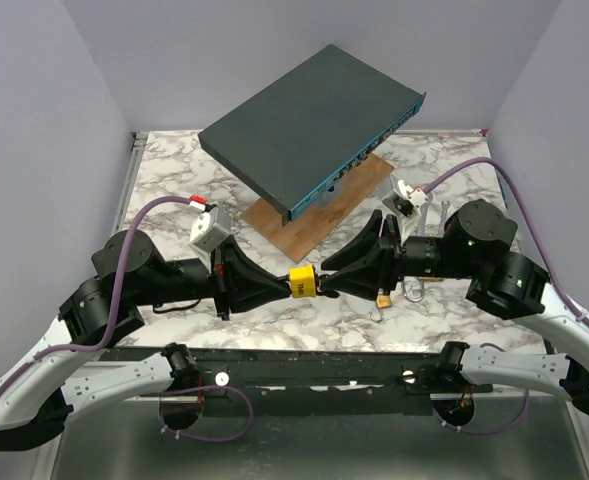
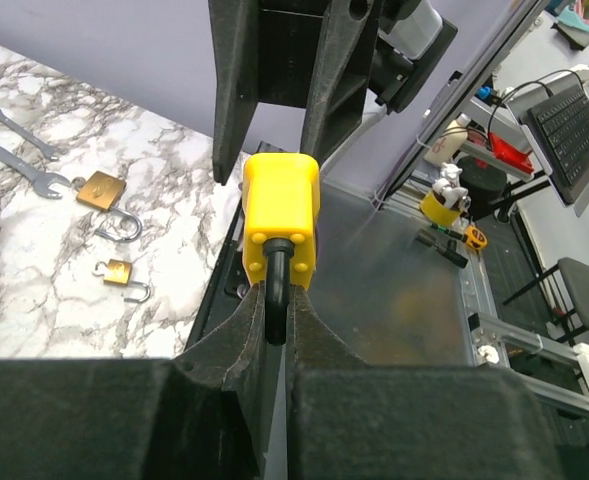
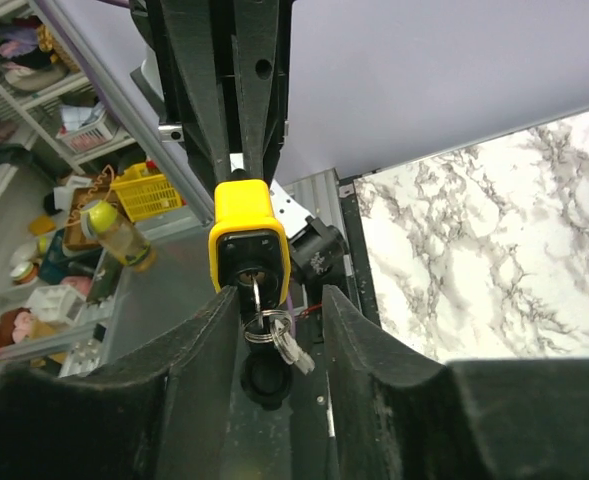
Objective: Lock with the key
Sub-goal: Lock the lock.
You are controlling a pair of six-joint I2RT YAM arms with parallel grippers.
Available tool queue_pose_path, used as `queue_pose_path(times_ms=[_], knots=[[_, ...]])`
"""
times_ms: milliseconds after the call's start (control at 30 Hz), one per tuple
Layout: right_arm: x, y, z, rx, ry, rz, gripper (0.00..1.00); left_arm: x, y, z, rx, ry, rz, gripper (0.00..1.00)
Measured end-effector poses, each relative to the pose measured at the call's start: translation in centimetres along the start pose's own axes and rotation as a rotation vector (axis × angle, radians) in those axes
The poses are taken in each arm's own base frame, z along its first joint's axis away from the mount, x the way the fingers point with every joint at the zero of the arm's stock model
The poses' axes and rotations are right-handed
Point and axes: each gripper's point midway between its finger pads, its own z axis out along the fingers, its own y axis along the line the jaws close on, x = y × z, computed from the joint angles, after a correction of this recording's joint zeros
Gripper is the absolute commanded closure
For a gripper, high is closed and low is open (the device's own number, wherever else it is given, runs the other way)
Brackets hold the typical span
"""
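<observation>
A yellow padlock (image 1: 303,282) hangs in the air between the two arms, above the table's near edge. My left gripper (image 1: 279,285) is shut on its black shackle (image 2: 277,290), and the lock body (image 2: 281,215) stands just past the fingertips (image 2: 242,330). A silver key (image 3: 257,295) sits in the keyhole on the lock's underside (image 3: 248,235), with a key ring (image 3: 269,328) and a second key dangling from it. My right gripper (image 3: 279,300) is open, one finger on each side of the key; its left finger is close to the lock, its right finger well apart.
A dark grey flat box (image 1: 309,130) rests tilted on a wooden board (image 1: 314,215) at the back. Two brass padlocks (image 2: 101,190) (image 2: 117,271) and wrenches (image 2: 14,165) lie on the marble table right of centre. A metal rail (image 1: 304,365) runs along the near edge.
</observation>
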Motion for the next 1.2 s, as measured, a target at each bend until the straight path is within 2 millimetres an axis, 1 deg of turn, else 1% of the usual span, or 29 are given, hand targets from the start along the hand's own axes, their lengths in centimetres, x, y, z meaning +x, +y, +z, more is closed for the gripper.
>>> queue_pose_path(times_ms=[200, 300, 367, 633, 767, 900, 1067, 1200], knots=[[-0.1, 0.2, -0.2, -0.006, -0.003, -0.002, 0.79, 0.0, -0.1, -0.1, 0.0, -0.002, -0.001, 1.0], [0.0, 0.4, -0.2, -0.016, 0.0, -0.002, 0.89, 0.0, -0.1, -0.2, 0.0, -0.002, -0.001, 1.0], [0.0, 0.5, -0.2, -0.021, 0.002, -0.002, 0.99, 0.0, -0.1, -0.2, 0.0, -0.003, -0.001, 1.0], [0.1, 0.5, -0.6, -0.014, -0.001, -0.005, 0.99, -0.1, -0.1, -0.3, -0.001, -0.007, 0.003, 1.0], [0.7, 0.0, -1.0, 0.013, -0.001, -0.001, 0.99, 0.5, 0.3, -0.1, -0.01, 0.005, 0.006, 1.0], [1.1, -0.7, -1.6, 0.062, -0.002, -0.002, 0.99, 1.0, 0.7, -0.3, -0.029, 0.018, 0.008, 1.0], [1.2, -1.5, -3.1, 0.142, -0.02, -0.019, 0.99, 2.1, 1.1, -0.9, -0.04, 0.028, 0.024, 1.0], [1.7, -3.0, -3.9, 0.232, -0.026, -0.019, 0.99, 3.2, 1.9, -1.4, -0.069, 0.04, 0.025, 1.0]])
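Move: The right hand, open, has the key's bow between its fingertips, about 1 cm to its left and level with it, the blade in the padlock. The yellow padlock body sits some 4 cm left at the same height; its black cap hangs about 2 cm back and 3 cm below. The left hand still grips the shackle, with the key about 6 cm to its right and 1 cm ahead. Right fingers shut on the key and pull it some 4 cm rightward from the padlock, both hands sinking. ##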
